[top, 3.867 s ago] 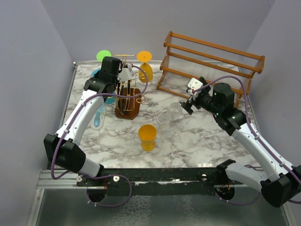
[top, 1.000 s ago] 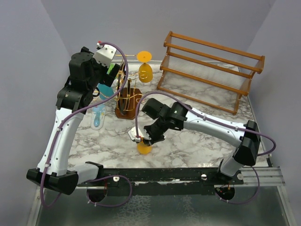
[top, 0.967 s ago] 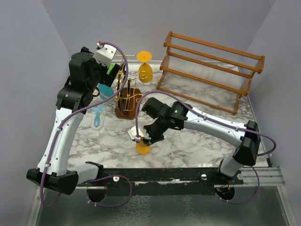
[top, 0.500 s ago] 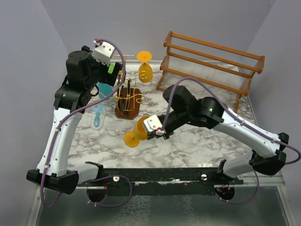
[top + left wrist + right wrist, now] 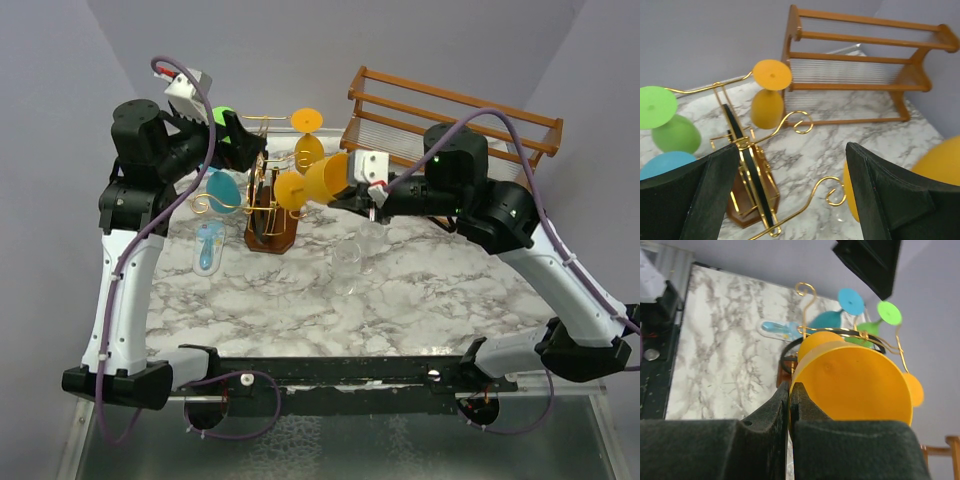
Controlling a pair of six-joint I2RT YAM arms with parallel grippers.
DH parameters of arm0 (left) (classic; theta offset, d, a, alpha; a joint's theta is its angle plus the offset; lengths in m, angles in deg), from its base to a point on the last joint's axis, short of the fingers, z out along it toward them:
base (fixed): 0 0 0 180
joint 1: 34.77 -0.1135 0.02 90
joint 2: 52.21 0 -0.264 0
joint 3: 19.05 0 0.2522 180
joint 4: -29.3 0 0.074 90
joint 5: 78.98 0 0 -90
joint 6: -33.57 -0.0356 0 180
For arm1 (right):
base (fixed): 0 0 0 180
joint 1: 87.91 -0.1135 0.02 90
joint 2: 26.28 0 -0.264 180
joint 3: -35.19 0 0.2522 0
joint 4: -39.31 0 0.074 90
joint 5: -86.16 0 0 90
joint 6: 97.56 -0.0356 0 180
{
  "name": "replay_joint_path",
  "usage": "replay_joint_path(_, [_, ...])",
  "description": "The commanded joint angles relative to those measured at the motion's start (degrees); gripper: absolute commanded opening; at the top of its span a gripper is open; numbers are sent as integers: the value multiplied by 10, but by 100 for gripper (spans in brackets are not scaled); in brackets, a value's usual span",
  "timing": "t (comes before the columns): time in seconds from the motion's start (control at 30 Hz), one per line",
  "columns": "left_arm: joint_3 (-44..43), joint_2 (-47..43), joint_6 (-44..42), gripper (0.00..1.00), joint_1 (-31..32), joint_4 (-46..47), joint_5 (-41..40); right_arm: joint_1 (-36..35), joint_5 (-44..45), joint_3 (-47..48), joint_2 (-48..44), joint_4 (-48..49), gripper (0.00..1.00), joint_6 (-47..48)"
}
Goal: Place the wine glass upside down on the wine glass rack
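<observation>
My right gripper (image 5: 352, 192) is shut on the rim of an orange wine glass (image 5: 318, 181) and holds it on its side in the air, foot toward the gold wire rack (image 5: 262, 186). In the right wrist view the fingertips (image 5: 790, 396) pinch the bowl wall of the glass (image 5: 855, 380), with the rack's scroll arm (image 5: 806, 302) just beyond. My left gripper (image 5: 243, 146) is open and empty above the rack's left side. In the left wrist view the rack (image 5: 747, 165) lies between its spread fingers (image 5: 900, 200), and the held glass (image 5: 940, 160) shows at the right.
An orange glass (image 5: 308, 143), a green glass (image 5: 222, 117) and a blue glass (image 5: 222, 188) hang on the rack. Two clear glasses (image 5: 348, 264) stand on the marble table (image 5: 430, 290). A blue object (image 5: 208, 246) lies at the left. A wooden slatted rack (image 5: 450, 130) stands at the back right.
My right gripper took hold of the orange glass at the table's front, lifted it and carried it back toward the wire rack, turning it sideways. My left arm rose and drew back left.
</observation>
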Motion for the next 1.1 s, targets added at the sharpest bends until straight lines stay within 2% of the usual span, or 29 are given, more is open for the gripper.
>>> replay_joint_path(0.0, [-11, 14, 152, 88, -5, 75, 128, 6, 134, 17, 10, 77, 2, -57])
replay_joint_path(0.17, [20, 39, 239, 80, -5, 141, 185, 5, 186, 31, 20, 111, 2, -67])
replay_joint_path(0.6, [77, 77, 332, 59, -5, 246, 281, 5, 216, 38, 17, 130, 2, -104])
replay_joint_path(0.87, [95, 90, 349, 53, -2, 275, 302, 5, 197, 46, 22, 125, 2, -116])
replay_joint_path(1.07, [98, 95, 353, 41, 3, 288, 311, 6, 183, 54, 28, 120, 2, -118])
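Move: The right hand already holds the orange wine glass by its rim; its foot sticks out some 10 cm to that hand's left and about 2 cm ahead. From the open left hand, that foot lies about 8 cm to the right, 5 cm back and 5 cm lower. The rack's empty front-right hook is some 9 cm right, 3 back and 11 below the left hand; the orange glass already hanging is about 11 cm right, 8 ahead and 7 lower. The right hand keeps its pinch on the rim and carries the glass about 6.5 cm forward, then on upward for some 4.5 cm in all, turning clockwise so the foot swings forward in front of the left gripper. The left hand comes nearly 8 cm to the right to meet it, first rising a little and then sinking to slightly below where it began, turning about 25 degrees clockwise with the fingers tipping down and closing to roughly half open around the edge of the foot, where contact can't be made out. ##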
